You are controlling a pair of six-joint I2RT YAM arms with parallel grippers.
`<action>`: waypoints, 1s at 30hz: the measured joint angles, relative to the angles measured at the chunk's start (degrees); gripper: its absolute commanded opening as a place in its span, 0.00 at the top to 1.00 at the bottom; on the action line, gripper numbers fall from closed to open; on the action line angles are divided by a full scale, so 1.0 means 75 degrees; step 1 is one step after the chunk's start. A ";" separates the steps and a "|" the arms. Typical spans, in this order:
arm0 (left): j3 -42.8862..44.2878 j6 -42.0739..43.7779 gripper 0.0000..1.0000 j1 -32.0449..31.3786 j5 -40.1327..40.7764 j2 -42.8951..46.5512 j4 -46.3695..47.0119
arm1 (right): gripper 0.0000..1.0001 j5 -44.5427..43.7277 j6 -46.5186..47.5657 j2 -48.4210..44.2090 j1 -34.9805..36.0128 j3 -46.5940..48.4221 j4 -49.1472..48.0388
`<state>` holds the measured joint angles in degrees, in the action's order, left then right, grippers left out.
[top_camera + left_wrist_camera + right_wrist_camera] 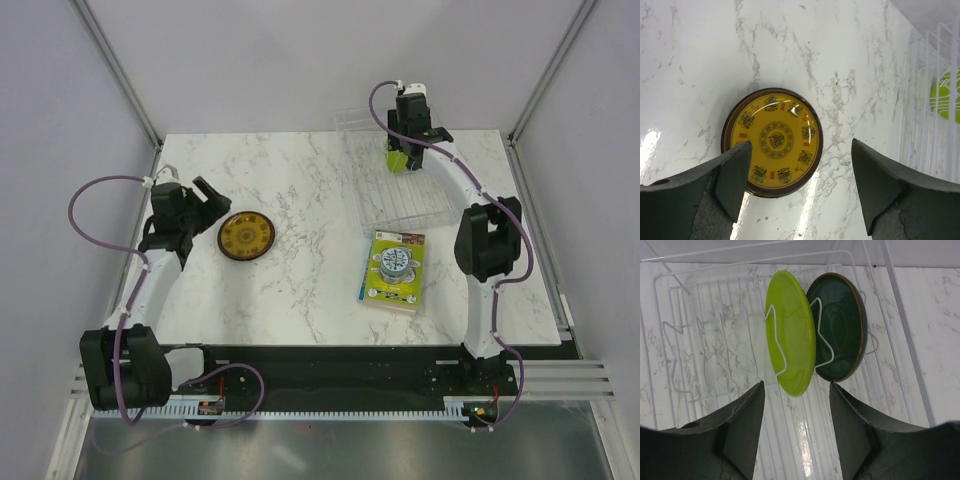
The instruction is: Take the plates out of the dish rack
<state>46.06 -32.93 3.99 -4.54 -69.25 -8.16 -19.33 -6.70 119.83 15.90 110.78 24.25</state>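
A golden-yellow patterned plate (247,237) lies flat on the marble table, left of centre. My left gripper (205,195) hovers beside it, open and empty; in the left wrist view the plate (772,142) lies just ahead of the spread gripper (801,150). The clear dish rack (400,190) stands at the back right. A lime green plate (790,335) and a dark teal plate (840,330) stand on edge in the rack (705,340). My right gripper (797,390) hangs over the rack, open, its fingers apart just short of the lime plate's rim. No red plate shows.
A flat green-yellow package (394,268) lies on the table in front of the rack. Grey enclosure walls and metal posts (120,70) border the table on three sides. The arm bases sit on the black rail (330,370) at the near edge.
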 measured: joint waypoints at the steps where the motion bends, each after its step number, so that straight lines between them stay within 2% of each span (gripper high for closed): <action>1: 0.0079 0.0003 0.14 0.0000 -0.0079 0.0050 0.0044 | 0.41 -0.0079 0.0111 0.0219 0.0000 0.0207 0.0017; 11: 0.0385 0.0192 0.14 -0.0035 -0.0551 0.0125 0.0166 | 0.45 -0.0664 0.0968 0.1801 -0.0038 0.1513 0.0020; 13: 0.0431 0.0219 0.14 -0.0035 -0.0618 0.0119 0.0213 | 0.49 -0.0697 0.1061 0.1964 -0.0076 0.1614 0.0015; 14: 0.0446 0.0233 0.14 -0.0035 -0.0629 0.0108 0.0236 | 0.55 -0.0697 0.1087 0.2002 -0.0093 0.1638 0.0017; 15: 0.0460 0.0236 0.14 -0.0035 -0.0650 0.0082 0.0274 | 0.71 -0.0699 0.1122 0.2025 -0.0111 0.1641 0.0012; 18: 0.0481 0.0248 0.14 -0.0035 -0.0688 -0.0012 0.0347 | 0.90 -0.0676 0.1192 0.2055 -0.0184 0.1644 0.0006; 19: 0.0481 0.0248 0.14 -0.0035 -0.0691 -0.0032 0.0356 | 0.91 -0.0653 0.1204 0.2055 -0.0201 0.1652 0.0000; 20: 0.0481 0.0248 0.14 -0.0035 -0.0694 -0.0064 0.0373 | 0.98 -0.0624 0.1163 0.2055 -0.0210 0.1658 -0.0050; 30: 0.0481 0.0245 0.15 -0.0035 -0.0822 -0.0178 0.0487 | 1.00 -0.0799 0.1306 0.1999 -0.0146 0.1547 -0.0259</action>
<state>49.67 -31.09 3.73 -10.70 -70.59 -4.51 -25.32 3.09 134.82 14.81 122.39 22.31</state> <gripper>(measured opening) 0.859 0.037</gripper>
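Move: Ahead of the open right hand, about 10 cm out, 1 cm to its right and 9 cm lower, the green plate stands on edge in the dish rack. The dark green plate stands about 6 cm to the right of it, level with it, and the wire rack's middle is some 3 cm ahead of the hand, 1 cm right and 13 cm below. From the left hand the green plate lies roughly 30 cm ahead, 48 cm to the right and 4 cm lower. Reaching forward and down about 5 cm each way, with a slight drift to its right, the right hand goes to the near rim of the green plate, its left side dipping some 10 degrees. There it halts and closes its half-open fingers until they pinch the rim. The left hand, open and empty, rises about 3.5 cm above the laid-down plates and eases a little forward and right. ##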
